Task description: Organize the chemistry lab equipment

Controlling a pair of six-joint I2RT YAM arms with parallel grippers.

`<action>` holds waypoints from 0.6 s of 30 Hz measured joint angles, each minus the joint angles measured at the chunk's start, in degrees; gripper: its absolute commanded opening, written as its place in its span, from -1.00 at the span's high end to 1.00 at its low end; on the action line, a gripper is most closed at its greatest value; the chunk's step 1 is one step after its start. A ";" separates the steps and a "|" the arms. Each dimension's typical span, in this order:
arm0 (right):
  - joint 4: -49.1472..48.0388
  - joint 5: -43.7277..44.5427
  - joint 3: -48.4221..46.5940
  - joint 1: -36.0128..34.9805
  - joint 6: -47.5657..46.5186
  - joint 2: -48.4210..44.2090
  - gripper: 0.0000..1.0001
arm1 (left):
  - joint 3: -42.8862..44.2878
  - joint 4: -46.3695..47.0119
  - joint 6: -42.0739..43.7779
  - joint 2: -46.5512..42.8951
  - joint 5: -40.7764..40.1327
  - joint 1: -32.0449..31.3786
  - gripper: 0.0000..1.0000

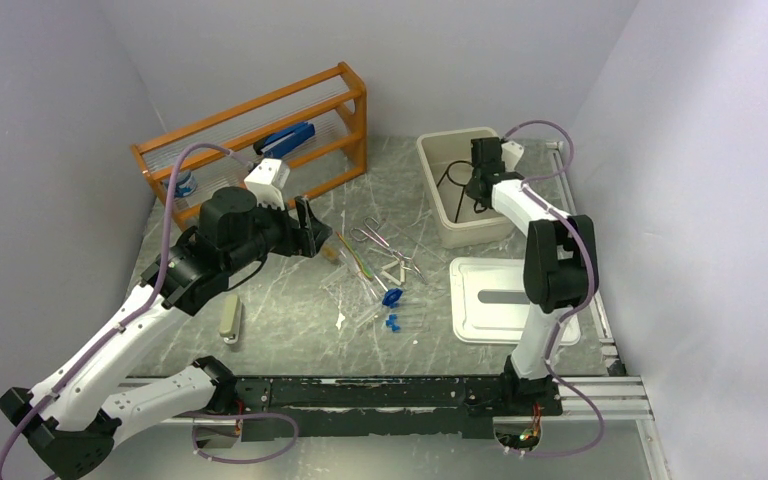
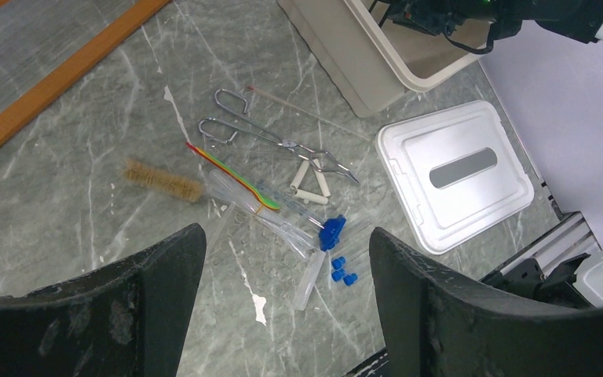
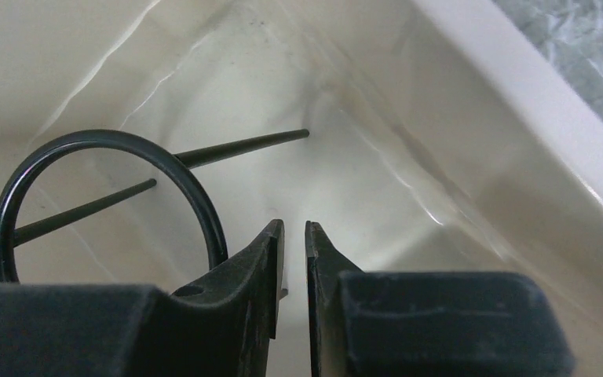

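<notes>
Loose lab items lie mid-table: metal tongs [image 2: 239, 129], a white triangle [image 2: 310, 184], clear blue-capped tubes [image 2: 344, 271], a flat clear tube rack [image 2: 259, 259] and a thin rod [image 2: 283, 102]. My left gripper [image 2: 286, 230] hovers open above them and holds nothing; in the top view it [image 1: 305, 225] is left of the pile [image 1: 380, 270]. My right gripper [image 3: 294, 226] is down inside the beige bin [image 3: 518, 118], its jaws nearly together with only bare bin floor in the slit. The black wire ring stand [image 3: 102, 133] lies in the bin just left of the left finger.
A white lid [image 1: 505, 300] lies in front of the bin [image 1: 440, 150]. An orange wooden rack [image 1: 260, 130] stands at the back left with a blue stapler [image 1: 285, 140] in it. A beige bar [image 1: 228, 318] lies near the left arm, and a bristle brush [image 2: 161, 181] beside the pile.
</notes>
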State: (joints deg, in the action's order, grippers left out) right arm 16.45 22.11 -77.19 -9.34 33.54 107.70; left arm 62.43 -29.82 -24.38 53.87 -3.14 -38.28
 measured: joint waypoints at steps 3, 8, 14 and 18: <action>-0.81 -2.14 -1.14 0.07 -0.46 1.70 0.60 | 0.00 -0.04 0.00 0.09 -0.33 0.00 -0.59; -3.17 -6.47 -2.38 0.07 -0.39 4.48 0.60 | 0.00 -0.07 0.00 0.37 -0.72 0.00 -0.60; -5.31 -10.58 -4.55 0.07 0.31 8.04 0.56 | 0.00 -0.11 0.04 0.55 -1.01 0.00 -0.60; -5.66 -10.40 -5.44 0.07 1.20 8.46 0.51 | 0.00 -0.22 0.20 0.66 -1.53 0.00 -0.60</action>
State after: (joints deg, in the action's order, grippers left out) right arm 10.79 11.70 -82.63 -9.28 34.74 116.16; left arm 62.43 -30.04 -24.18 54.52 -4.67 -38.28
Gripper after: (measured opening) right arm 0.226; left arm 0.800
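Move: The black ring stand, inside the bin, has its middle about 5 cm left and 3 cm ahead of the right hand, some 2 cm lower. The bin's middle lies roughly 3 cm left of and level with that hand, 3 cm lower; the white lid is about 26 cm back and 5 cm right, and the metal tongs are 11 cm back, 27 cm left. From the left hand the stand is some 26 cm ahead, 33 cm right and 22 cm below. The black ring stand is pushed along inside the bin by the right hand, its nearly shut fingers against the ring's near side. The hand travels about 5 cm diagonally forward and left, towards the far left corner, sinking some 2.5 cm and then levelling off, while the wrist rolls its left side up and turns slightly counter-clockwise, some 10 degrees in all. ##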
